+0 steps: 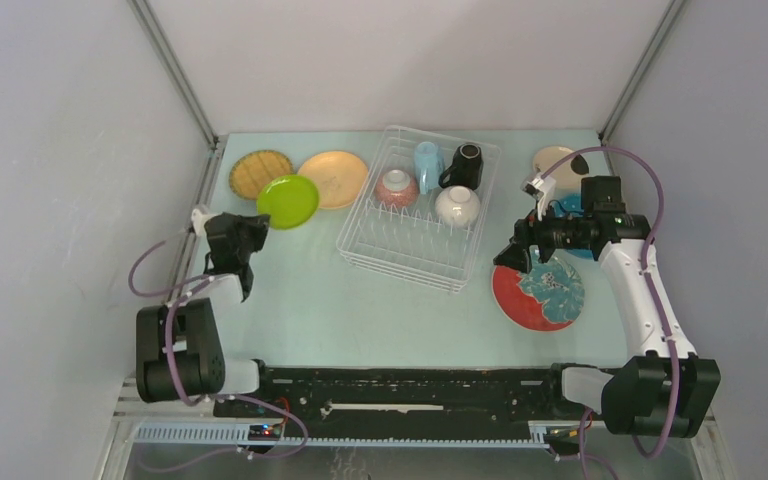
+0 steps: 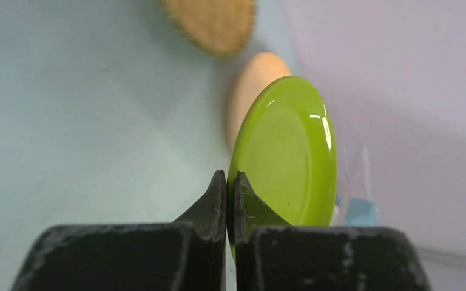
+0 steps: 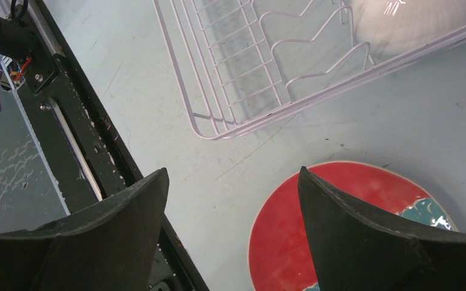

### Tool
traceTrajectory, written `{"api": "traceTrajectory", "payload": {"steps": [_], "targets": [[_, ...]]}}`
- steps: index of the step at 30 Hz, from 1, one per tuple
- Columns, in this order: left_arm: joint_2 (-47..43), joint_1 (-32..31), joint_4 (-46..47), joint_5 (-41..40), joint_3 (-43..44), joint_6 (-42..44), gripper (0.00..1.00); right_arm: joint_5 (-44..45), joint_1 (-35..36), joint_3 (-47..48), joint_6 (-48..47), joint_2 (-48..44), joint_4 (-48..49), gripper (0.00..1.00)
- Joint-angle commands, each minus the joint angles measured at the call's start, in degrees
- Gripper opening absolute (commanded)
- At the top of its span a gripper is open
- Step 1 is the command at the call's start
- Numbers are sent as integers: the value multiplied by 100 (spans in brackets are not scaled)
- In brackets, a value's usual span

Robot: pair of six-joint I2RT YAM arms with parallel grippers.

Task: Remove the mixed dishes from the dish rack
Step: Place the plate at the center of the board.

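The white wire dish rack stands mid-table. It holds a light-blue cup, a black mug, a speckled bowl and a white bowl. My left gripper is shut on the near rim of the lime green plate, which is held in the air. My right gripper hangs open over the left edge of the red floral plate, holding nothing.
A yellow woven plate lies at the back left. At the back right lie a cream plate and a blue plate, partly hidden by my right arm. The rack's near corner is close to the right fingers.
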Motion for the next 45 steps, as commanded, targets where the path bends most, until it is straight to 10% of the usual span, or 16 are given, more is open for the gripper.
{"api": "traceTrajectory", "payload": {"steps": [1, 18, 26, 45], "targets": [[445, 344, 387, -258, -174, -912, 0, -29, 43, -30, -15, 65, 95, 86], [1758, 758, 215, -1051, 45, -1304, 15, 4, 70, -31, -20, 110, 87, 87], [1522, 789, 85, -914, -77, -1240, 99, 29, 78, -37, -15, 115, 95, 87], [-2888, 781, -3507, -482, 45, -424, 100, -478, 18, -37, -87, -503, 120, 88]]}}
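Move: The left hand holds the green plate by its near-left rim. The bare spot it is bound for has its middle about 5 cm ahead, 1 cm to the left and some 13 cm below. Around that spot, the yellow plate lies about 20 cm ahead and 5 cm left of the hand, and the peach plate about 18 cm ahead and 15 cm right. From the idle right hand, the spot is roughly 58 cm left, 19 cm ahead and 19 cm below. The left hand, still pinching the green plate's rim, carries it down some 12 cm and about 7 cm to the left, turning roughly 20 degrees counter-clockwise and tipping its fingers further down to lay the plate on the board short of the yellow and peach plates. Near the bottom the fingers open wide and let go of the rim as the hand starts to rise, edging briefly forward, then it draws back about 7 cm and climbs to nearly its starting height, leaving the plate ahead and to its right. ##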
